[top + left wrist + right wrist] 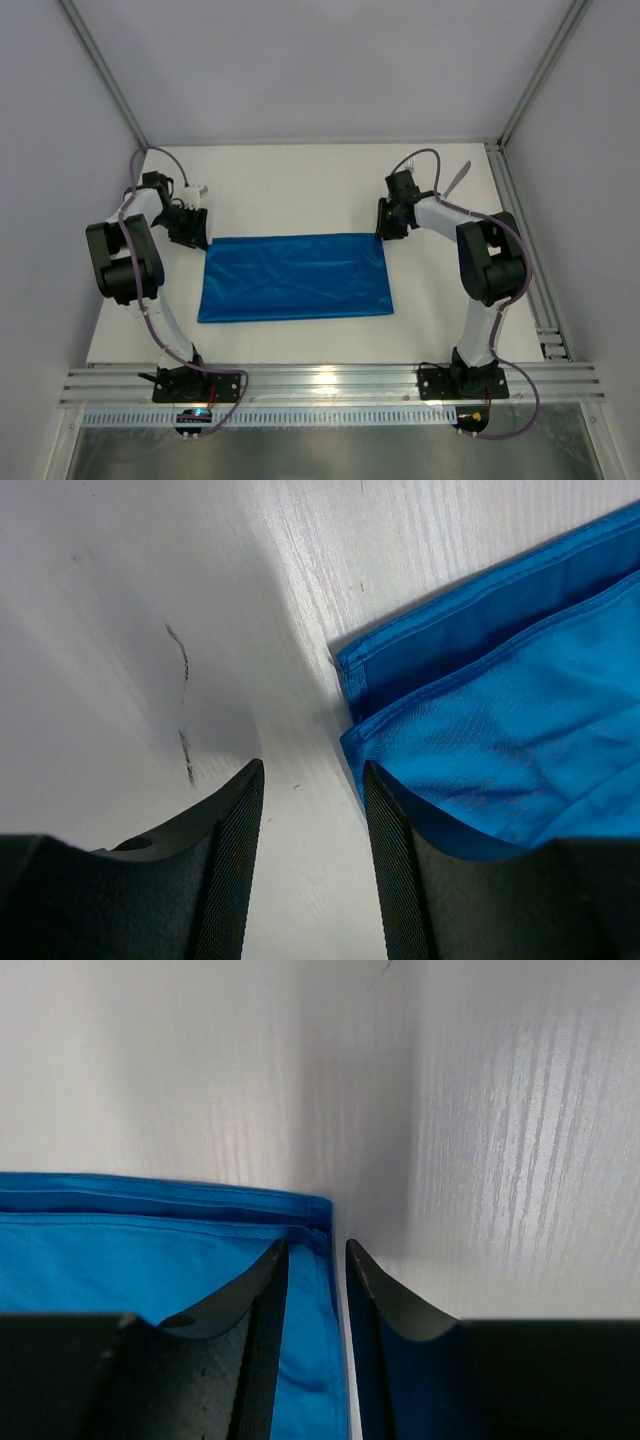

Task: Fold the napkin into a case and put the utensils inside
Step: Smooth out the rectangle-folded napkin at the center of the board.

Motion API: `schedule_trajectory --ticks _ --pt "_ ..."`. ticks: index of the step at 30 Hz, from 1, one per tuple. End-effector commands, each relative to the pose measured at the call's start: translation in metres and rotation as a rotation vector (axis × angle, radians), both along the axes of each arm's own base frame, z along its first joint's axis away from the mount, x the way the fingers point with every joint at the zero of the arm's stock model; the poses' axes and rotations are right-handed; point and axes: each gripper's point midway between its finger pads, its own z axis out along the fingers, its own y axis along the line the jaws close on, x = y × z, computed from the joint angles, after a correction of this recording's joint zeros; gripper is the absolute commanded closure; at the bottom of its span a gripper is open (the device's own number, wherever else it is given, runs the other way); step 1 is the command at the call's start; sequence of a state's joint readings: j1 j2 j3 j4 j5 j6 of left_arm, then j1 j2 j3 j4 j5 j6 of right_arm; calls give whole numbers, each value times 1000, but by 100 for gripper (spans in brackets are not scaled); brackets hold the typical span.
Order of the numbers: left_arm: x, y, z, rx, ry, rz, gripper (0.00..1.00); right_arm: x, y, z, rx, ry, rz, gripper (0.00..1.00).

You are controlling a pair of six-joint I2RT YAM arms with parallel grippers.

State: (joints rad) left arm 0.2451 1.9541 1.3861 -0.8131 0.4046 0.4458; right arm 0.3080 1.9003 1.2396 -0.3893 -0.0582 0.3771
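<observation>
The napkin (295, 275) is a bright blue cloth lying flat on the white table as a wide rectangle, folded double, with two hemmed layers showing at its far corners (480, 680). My left gripper (310, 770) is open just off the far left corner (192, 232); only bare table lies between its fingers, and the cloth is under the outer side of its right finger (400, 820). My right gripper (317, 1245) is open at the far right corner (385, 228), its jaws straddling the napkin's side edge (322, 1290) without pinching it. A slim silver utensil (460, 178) lies at the back right.
The white table (300, 190) is bounded by an aluminium frame rail (520, 240) on the right and grey walls behind. Dark scuff marks (180, 660) show on the table near the left gripper.
</observation>
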Motion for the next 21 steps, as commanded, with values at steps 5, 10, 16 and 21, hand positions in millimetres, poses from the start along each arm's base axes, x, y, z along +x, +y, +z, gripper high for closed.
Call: schedule_trajectory --ticks 5,10,16,21 --pt "17 -8 -3 -48 -46 0 57 10 -9 5 -26 -31 -3 66" --pt "19 -20 -9 -77 -29 -22 65 10 -5 2 2 -28 8 73" --pt "14 -27 -13 -71 -17 -44 81 9 2 1 32 -25 23 83" --pt "16 -27 -7 -68 -34 -39 94 10 3 2 42 -25 21 96"
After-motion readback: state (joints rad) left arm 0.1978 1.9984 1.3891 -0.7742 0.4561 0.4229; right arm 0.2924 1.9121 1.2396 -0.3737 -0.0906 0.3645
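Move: The left hand stands just beside the napkin's far left corner, which lies about 2 cm to its right, 1 cm ahead and 1 cm below. The right hand is already over the far right corner, straight below it by about 1 cm. The napkin's middle lies some 28 cm right and 11 cm back of the left hand. From the right hand, the fork is about 18 cm ahead and 8 cm right, the knife about 17 cm ahead and 22 cm right. Both grippers pinch the napkin's two far corners against the board. The left slides about 2.5 cm to its right, easing about 1 cm forward and 1 cm down, and shuts its fingers over the corner as it arrives; the right stays practically where it is, sinking a touch, and closes on its own corner without turning. ##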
